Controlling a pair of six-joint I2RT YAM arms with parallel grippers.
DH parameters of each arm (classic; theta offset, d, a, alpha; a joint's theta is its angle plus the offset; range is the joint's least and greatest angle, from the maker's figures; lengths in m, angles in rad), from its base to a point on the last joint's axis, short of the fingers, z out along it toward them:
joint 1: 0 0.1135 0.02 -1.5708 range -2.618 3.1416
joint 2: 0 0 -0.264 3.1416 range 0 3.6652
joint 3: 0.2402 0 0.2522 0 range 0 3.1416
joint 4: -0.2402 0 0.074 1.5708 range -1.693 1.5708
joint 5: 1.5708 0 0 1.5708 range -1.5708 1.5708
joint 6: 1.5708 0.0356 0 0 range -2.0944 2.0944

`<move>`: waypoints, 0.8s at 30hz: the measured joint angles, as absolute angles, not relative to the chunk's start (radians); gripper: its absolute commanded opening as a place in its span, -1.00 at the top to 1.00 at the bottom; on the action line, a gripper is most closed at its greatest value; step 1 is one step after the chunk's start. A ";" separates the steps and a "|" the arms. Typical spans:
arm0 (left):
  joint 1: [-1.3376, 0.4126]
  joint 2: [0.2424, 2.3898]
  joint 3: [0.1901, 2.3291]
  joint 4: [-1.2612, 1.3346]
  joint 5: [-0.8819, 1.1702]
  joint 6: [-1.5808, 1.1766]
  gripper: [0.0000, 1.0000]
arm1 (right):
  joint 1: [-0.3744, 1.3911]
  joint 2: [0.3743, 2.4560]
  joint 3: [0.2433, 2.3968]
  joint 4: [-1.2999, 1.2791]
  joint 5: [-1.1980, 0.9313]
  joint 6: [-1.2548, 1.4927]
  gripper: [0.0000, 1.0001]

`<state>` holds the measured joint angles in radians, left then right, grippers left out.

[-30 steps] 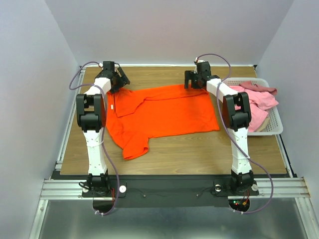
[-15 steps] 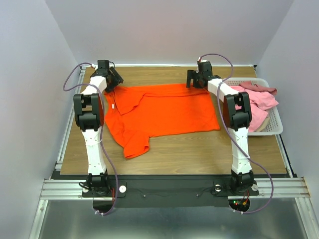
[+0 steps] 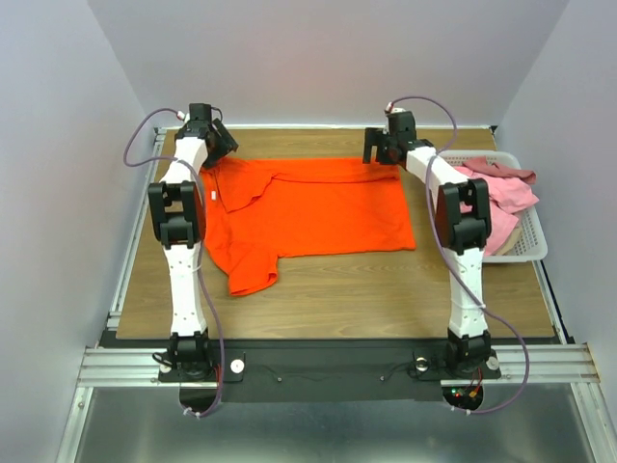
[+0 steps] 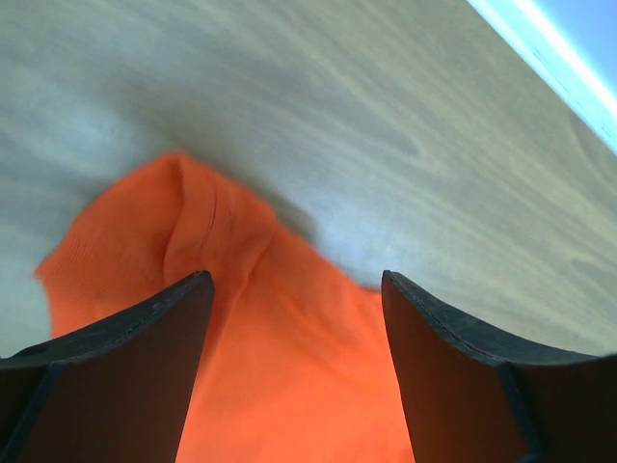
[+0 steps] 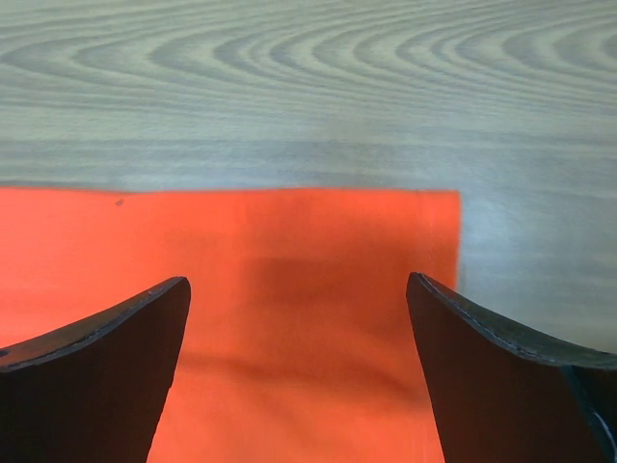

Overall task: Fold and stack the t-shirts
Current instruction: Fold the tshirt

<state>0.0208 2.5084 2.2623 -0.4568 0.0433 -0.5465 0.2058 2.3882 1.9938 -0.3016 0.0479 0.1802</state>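
Note:
The bright orange-red t-shirt [image 3: 308, 207] lies spread flat on the wooden table [image 3: 337, 299], one sleeve pointing to the near left. My left gripper [image 3: 217, 152] is open over its far left shoulder. In the left wrist view [image 4: 294, 280] orange cloth [image 4: 289, 386] lies between and beneath the spread fingers. My right gripper [image 3: 379, 156] is open over the far right corner. The right wrist view [image 5: 297, 282] shows that flat corner [image 5: 289, 251] under the wide-apart fingers. Light pink [image 3: 496, 193] and dusty rose [image 3: 503, 172] t-shirts lie crumpled in the basket.
The white slatted basket [image 3: 521, 257] stands at the table's right edge, beside my right arm. Bare wood runs along the front of the table and in a narrow strip behind the shirt. Grey walls enclose the table on three sides.
Both grippers have moved toward the back edge, the left one also leftward. The orange shirt has shifted back and left, and its far edge now lies straighter.

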 measured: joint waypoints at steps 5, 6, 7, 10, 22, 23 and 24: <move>-0.004 2.271 2.014 -0.471 0.003 -0.539 -0.64 | 0.205 2.160 1.844 -0.323 0.029 0.180 -1.00; -0.024 2.139 1.869 -0.454 -0.033 -0.543 -0.64 | 0.208 2.090 1.787 -0.307 0.029 0.183 -1.00; -0.038 2.065 1.797 -0.464 -0.057 -0.550 -0.64 | 0.212 2.015 1.723 -0.303 0.029 0.190 -1.00; -0.121 1.725 1.507 -0.444 -0.131 -0.593 -0.64 | 0.247 1.806 1.532 -0.283 0.060 0.225 -1.00; -0.275 1.274 0.702 -0.556 -0.235 -0.904 -0.64 | 0.344 1.483 0.929 -0.329 0.164 0.407 -1.00; -0.280 1.266 0.680 -0.574 -0.237 -0.918 -0.64 | 0.340 1.470 0.914 -0.335 0.170 0.416 -1.00; -0.282 1.251 0.658 -0.599 -0.238 -0.935 -0.64 | 0.339 1.447 0.900 -0.338 0.176 0.426 -1.00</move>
<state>-0.2817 1.2514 0.6579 -0.5987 -0.2379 -0.9348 0.3389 1.4471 0.9001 -0.3382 0.1761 0.4255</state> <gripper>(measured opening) 0.822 0.998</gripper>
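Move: The near sleeve corner of the orange t-shirt lies about 41 cm back from the left hand, 6 cm to its right and 6 cm lower; the shirt's far left corner is only 2 cm ahead, 4 cm left, at the same depth. From the right hand, the shirt's near hem corner lies some 25 cm back, 8 cm right and 5 cm down, its far right corner 3 cm ahead and 6 cm right, and the laundry basket 14 cm back and 33 cm right. Both open hands leave the far edge of the shirt and swing back over it in an arc towards its near side, the left rising some 13 cm and travelling about 40 cm back before sinking steeply to the near sleeve corner, its fingers tipping some 25 degrees further down and turning slightly counter-clockwise. The right rises about as high but goes only some 27 cm back, comes down above the near edge just left of the hem corner, slowing there, and tips down about 10 degrees, with both grippers still open. ##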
